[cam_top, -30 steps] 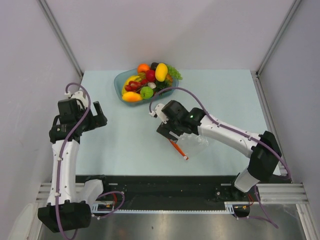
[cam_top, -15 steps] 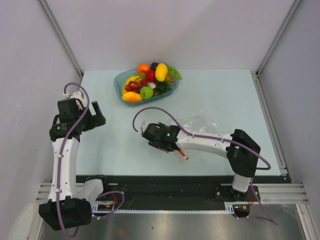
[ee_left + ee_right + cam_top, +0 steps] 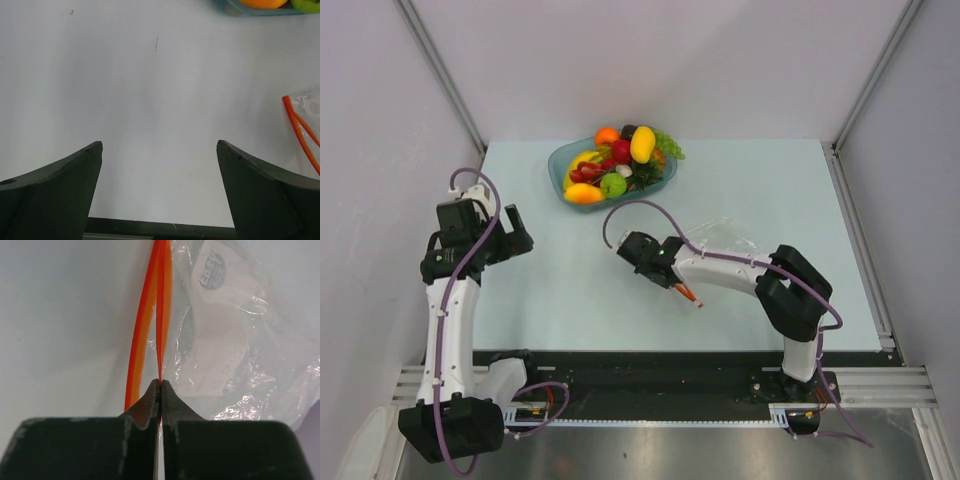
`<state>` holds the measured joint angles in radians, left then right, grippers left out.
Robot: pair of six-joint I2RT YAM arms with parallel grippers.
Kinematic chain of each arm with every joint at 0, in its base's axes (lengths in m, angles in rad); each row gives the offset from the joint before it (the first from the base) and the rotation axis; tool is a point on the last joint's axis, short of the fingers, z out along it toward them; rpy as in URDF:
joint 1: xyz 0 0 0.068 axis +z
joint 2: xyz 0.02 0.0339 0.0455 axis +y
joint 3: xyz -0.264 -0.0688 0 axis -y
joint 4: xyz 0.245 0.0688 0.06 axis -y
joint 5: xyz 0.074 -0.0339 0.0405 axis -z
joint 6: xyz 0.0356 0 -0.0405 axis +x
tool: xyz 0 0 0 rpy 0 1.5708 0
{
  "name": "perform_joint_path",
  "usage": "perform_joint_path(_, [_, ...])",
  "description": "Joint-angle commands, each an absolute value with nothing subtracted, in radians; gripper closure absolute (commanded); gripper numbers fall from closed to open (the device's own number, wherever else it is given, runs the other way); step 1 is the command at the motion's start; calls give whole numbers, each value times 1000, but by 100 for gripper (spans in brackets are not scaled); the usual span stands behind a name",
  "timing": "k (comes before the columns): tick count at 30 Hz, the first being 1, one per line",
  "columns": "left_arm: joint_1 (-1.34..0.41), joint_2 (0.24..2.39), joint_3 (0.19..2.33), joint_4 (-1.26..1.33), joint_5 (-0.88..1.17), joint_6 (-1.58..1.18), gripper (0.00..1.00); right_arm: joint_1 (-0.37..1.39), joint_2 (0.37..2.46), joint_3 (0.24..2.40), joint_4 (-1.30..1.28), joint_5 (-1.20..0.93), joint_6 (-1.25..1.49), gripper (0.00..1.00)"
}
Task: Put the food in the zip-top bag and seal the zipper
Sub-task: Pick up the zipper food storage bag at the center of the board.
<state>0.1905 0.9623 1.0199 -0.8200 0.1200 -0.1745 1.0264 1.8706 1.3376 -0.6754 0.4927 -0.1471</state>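
Note:
The zip-top bag (image 3: pixel 722 240) lies flat and crinkled at mid-table, its red-orange zipper (image 3: pixel 690 294) at the near left end. My right gripper (image 3: pixel 676 281) is low over that end, shut on one strip of the zipper (image 3: pixel 161 315). The other strip (image 3: pixel 141 340) bows away to the left, so the mouth is parted. The clear bag (image 3: pixel 235 340) spreads to the right of the strips. The food (image 3: pixel 617 160), a heap of glossy toy fruit, sits in the tray at the back. My left gripper (image 3: pixel 516 230) hovers open at the left, holding nothing (image 3: pixel 159 145).
The teal tray (image 3: pixel 560 165) holding the fruit stands at the back centre; its corner (image 3: pixel 225 7) shows in the left wrist view, as does the bag's zipper end (image 3: pixel 300 130). A black rail (image 3: pixel 640 362) runs along the table's near edge.
My right arm has swung down to the bag's near left end and its jaws have gone from open to shut on a zipper strip. The left arm has barely moved.

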Motion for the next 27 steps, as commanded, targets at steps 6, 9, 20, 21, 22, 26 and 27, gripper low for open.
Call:
perform_joint_path(6, [198, 946, 1066, -723, 256, -31, 0, 773, 1654, 1414, -663, 79, -155, 100])
perform_joint_path(9, [198, 965, 1097, -698, 322, -11, 0, 694, 1605, 1442, -675, -23, -106, 100])
perform_joint_path(20, [178, 1221, 1285, -589, 682, 243, 0, 561, 1434, 1500, -785, -199, -6, 100])
perform_joint_path(21, [175, 1254, 1311, -572, 693, 265, 0, 557, 1430, 1509, -793, -202, -5, 100])
perform_joint_path(22, [172, 1319, 1327, -571, 707, 285, 0, 548, 1416, 1508, -799, -213, -5, 100])
perform_joint_path(26, [157, 1519, 1452, -612, 767, 394, 0, 514, 1394, 1502, -811, -233, 23, 100])
perform_joint_path(27, [155, 1551, 1468, -609, 765, 399, 0, 505, 1393, 1502, -813, -241, 25, 100])
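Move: The right fingers are already shut on one orange zipper lip of the bag, just above the board; the bag's middle lies about 7 cm to their right and 4 cm ahead, and the fruit basket about 27 cm ahead and 13 cm left. From the open left hand, the basket is some 27 cm ahead, 18 cm right and 11 cm below, the bag's middle about 37 cm right, 5 cm ahead and 14 cm below. Keeping its pinch on the zipper lip, the right hand lifts about 18 cm straight off the board, first swinging out forward and then easing partly back, drifting some 5 cm right and rolling about 45 degrees so that its left side rises. Meanwhile the left hand, fingers still wide open, starts slowly and then reaches forward some 12 cm towards the basket's near left side, also rising and shifting about 5 cm each way, up and to the right, as it turns clockwise. ##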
